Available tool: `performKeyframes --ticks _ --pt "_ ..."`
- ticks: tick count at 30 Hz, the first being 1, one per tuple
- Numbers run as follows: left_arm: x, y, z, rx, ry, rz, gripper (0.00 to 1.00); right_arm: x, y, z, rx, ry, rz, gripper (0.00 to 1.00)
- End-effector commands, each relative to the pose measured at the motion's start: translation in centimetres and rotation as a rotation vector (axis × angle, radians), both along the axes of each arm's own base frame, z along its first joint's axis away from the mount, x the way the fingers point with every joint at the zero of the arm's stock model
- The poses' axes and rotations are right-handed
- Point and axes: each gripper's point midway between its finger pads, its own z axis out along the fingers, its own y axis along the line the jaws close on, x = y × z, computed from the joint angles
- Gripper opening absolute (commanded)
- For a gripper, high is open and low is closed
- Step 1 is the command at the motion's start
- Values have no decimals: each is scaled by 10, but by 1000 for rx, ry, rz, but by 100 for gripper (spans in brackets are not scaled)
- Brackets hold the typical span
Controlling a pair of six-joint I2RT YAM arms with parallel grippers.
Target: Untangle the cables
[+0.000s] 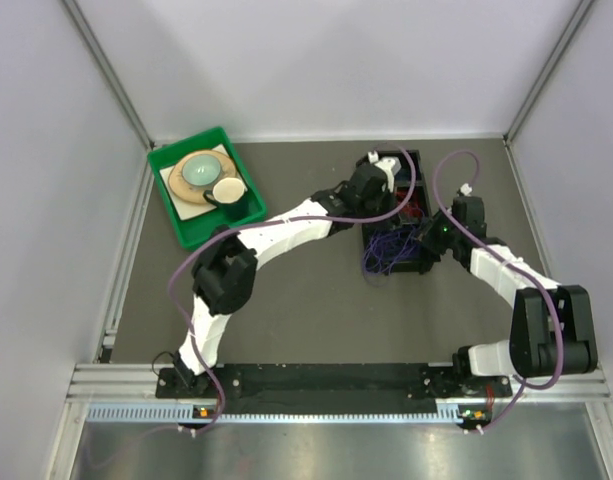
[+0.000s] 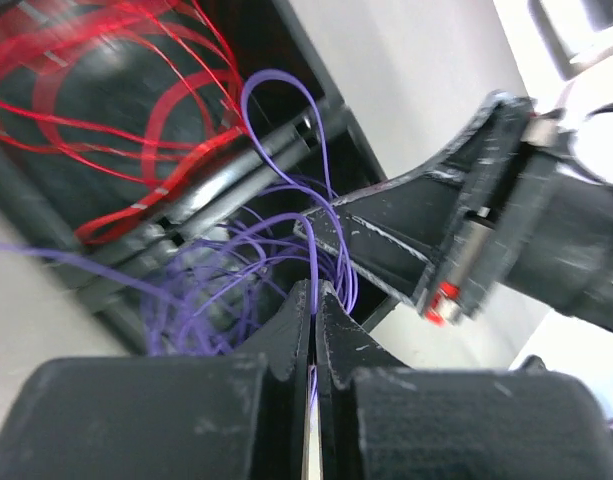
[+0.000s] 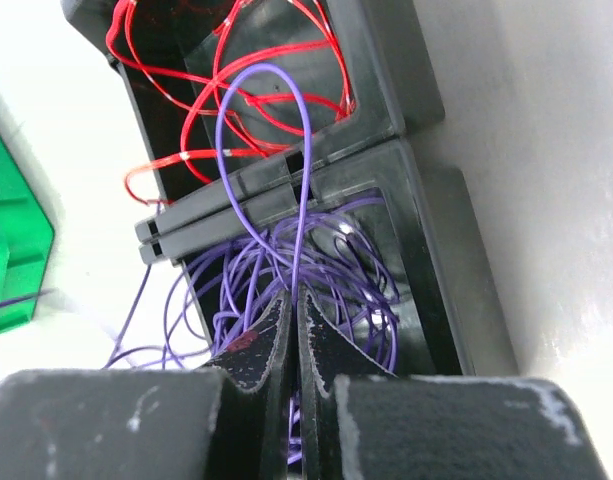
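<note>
Three black trays [image 1: 398, 262] sit side by side at the table's middle. Red cables [image 2: 106, 90] coil in the middle one and a purple tangle [image 1: 389, 256] fills the near one, some strands spilling over its left edge. My left gripper [image 2: 314, 292] is shut on a purple cable [image 2: 282, 82] that arches up over the wall between the trays. My right gripper [image 3: 294, 292] is shut on a purple cable [image 3: 269, 72] too, its tips just above the purple tangle [image 3: 336, 270]. In the top view the left gripper [image 1: 389, 198] and the right gripper [image 1: 427, 238] meet over the trays.
A green bin [image 1: 176, 225] holding a plate and a bowl stands at the back left, and its corner [image 3: 11, 250] shows in the right wrist view. White walls close in the table on three sides. The right arm's black fingers [image 2: 386, 235] lie close to my left gripper.
</note>
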Motion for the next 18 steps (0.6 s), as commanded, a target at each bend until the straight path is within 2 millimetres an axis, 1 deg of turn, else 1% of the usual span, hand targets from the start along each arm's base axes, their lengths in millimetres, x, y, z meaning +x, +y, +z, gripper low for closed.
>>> performKeyframes --ticks 1,3,4,6,7,9,10,12,14,17,18 --pt "-7 -30 -11 -110 87 -67 0 0 8 18 36 -64 7 0" --pt "-5 -31 -23 -99 100 -56 0 -1 8 18 40 -62 4 0" --pt "-7 -29 -39 -79 119 -55 0 -3 8 17 40 -59 5 0" --pt "-8 -29 -47 -74 119 -56 0 -3 8 19 42 -68 5 0" --pt "-9 -28 -59 -59 133 -53 0 -4 9 20 43 -68 8 0" --pt "-11 -29 -67 -50 144 -59 0 -4 9 24 42 -81 10 0" --pt "-10 -29 -73 -43 145 -61 0 -4 7 26 38 -87 8 6" --pt "-11 -29 -78 -29 149 -63 0 -4 6 30 29 -96 10 10" --pt "-11 -29 -74 -24 137 -71 0 -4 6 36 20 -106 11 24" --pt "-10 -26 -61 -13 99 -68 0 -7 2 48 -5 -129 11 33" --pt "-10 -25 -51 -15 78 -67 4 -8 1 56 -16 -152 15 38"
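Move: Roughly 13 cm below the left hand, 2 cm back and level sideways, lies the purple cable pile in the bin's nearest compartment; this hand still grips a strand of it. The red cable sits about 8 cm ahead, no offset sideways and 13 cm down; the right gripper is some 4 cm to the right, 1 cm back and 8 cm lower. From the right hand, the pile lies about 4 cm left, 1 cm back and 5 cm down. Lowering its pinched purple strand about 9 cm into the nearest compartment, the left hand eases to a stop over the pile beside the right fingers, tipping some 10 degrees and keeping its fingers shut. The right hand draws back a centimetre, then opens its fingers about a third of the way around its purple loop while starting up 2 cm. ##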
